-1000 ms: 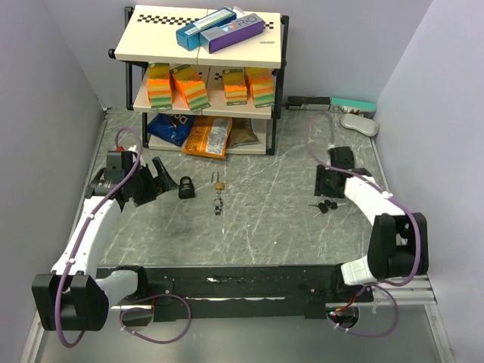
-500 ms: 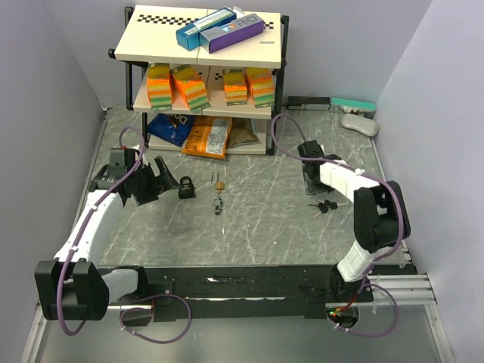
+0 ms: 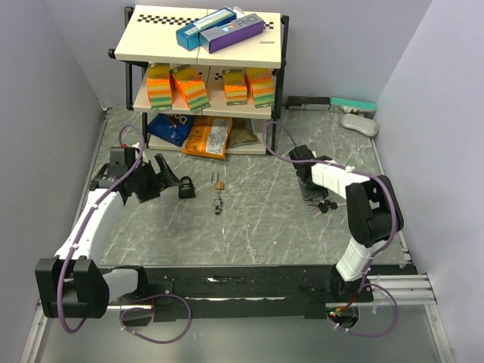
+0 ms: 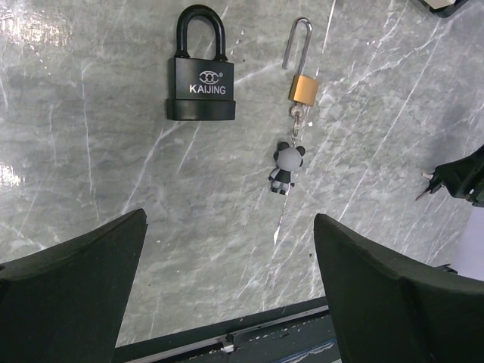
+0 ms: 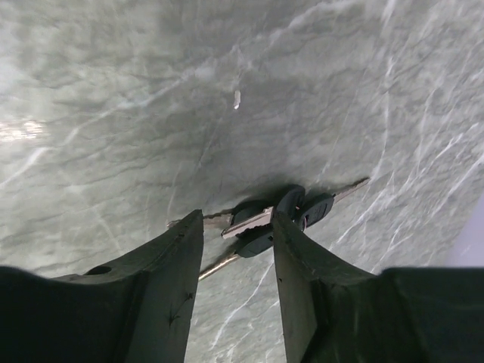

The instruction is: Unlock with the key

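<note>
A black padlock marked KAIJING lies flat with its shackle closed; it is also in the top view. Beside it lies a small brass padlock with a grey bear charm. My left gripper hangs wide open just short of the black padlock, holding nothing. On the right, a bunch of black-headed keys lies on the table. My right gripper points down over the bunch, its fingers astride the keys with a gap left between them. The top view shows it beside the keys.
A shelf rack with boxes and sponge packs stands at the back. Snack bags lie on its bottom shelf. A white device sits at the back right. The black base rail runs along the near edge.
My right arm has swung in from the right and lowered its gripper over the keys, its jaws narrowing. The left arm has barely shifted.
</note>
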Motion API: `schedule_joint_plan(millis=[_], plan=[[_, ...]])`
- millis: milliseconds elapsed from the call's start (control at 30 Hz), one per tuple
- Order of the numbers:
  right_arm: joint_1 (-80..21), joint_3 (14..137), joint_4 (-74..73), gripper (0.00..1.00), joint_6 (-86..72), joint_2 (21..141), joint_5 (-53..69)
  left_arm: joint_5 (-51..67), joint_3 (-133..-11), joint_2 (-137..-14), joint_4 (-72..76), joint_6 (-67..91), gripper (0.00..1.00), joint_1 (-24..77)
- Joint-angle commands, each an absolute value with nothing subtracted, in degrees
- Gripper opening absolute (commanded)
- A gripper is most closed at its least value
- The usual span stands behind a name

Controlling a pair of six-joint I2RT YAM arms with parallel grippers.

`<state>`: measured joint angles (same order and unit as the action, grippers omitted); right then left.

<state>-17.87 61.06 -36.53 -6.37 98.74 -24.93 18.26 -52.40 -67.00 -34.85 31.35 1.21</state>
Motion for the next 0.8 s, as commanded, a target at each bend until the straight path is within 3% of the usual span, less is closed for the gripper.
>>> schedule_joint_plan(millis=[0, 333, 733, 767], plan=[[-18.02, 62.75, -39.55, 0.48, -7.47, 101.07, -27.77, 19.42, -53.53, -66.89, -33.22, 32.34, 0.96, 0.97], [-18.02, 63.63, -40.61, 0.38, -8.26, 101.43, -30.41, 19.25, -53.17, -65.48, -34.45, 31.2, 0.96, 1.05], [-18.45, 63.98, -42.62, 0.1, -8.52, 99.23, -32.78, 20.83, -52.38, -62.32, -34.54, 30.32, 0.96, 0.97], [-18.54, 64.77, -43.15, 0.04, -8.53, 98.36, -32.78, 20.92, -52.21, -61.62, -34.45, 30.32, 0.96, 0.97]])
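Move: The keys lie about 3 cm to the right of the right hand, roughly 1 cm back and 2 cm below its fingertips. The brass padlock stands some 30 cm to its left and 4 cm farther out, with the panda keychain about 31 cm left and 1 cm back. From the left hand the keys are some 48 cm to the right, 4 cm back and 13 cm below. The half-open right hand dips, edges about 2.5 cm right over the keys, closes nearly shut, then rises slightly. ##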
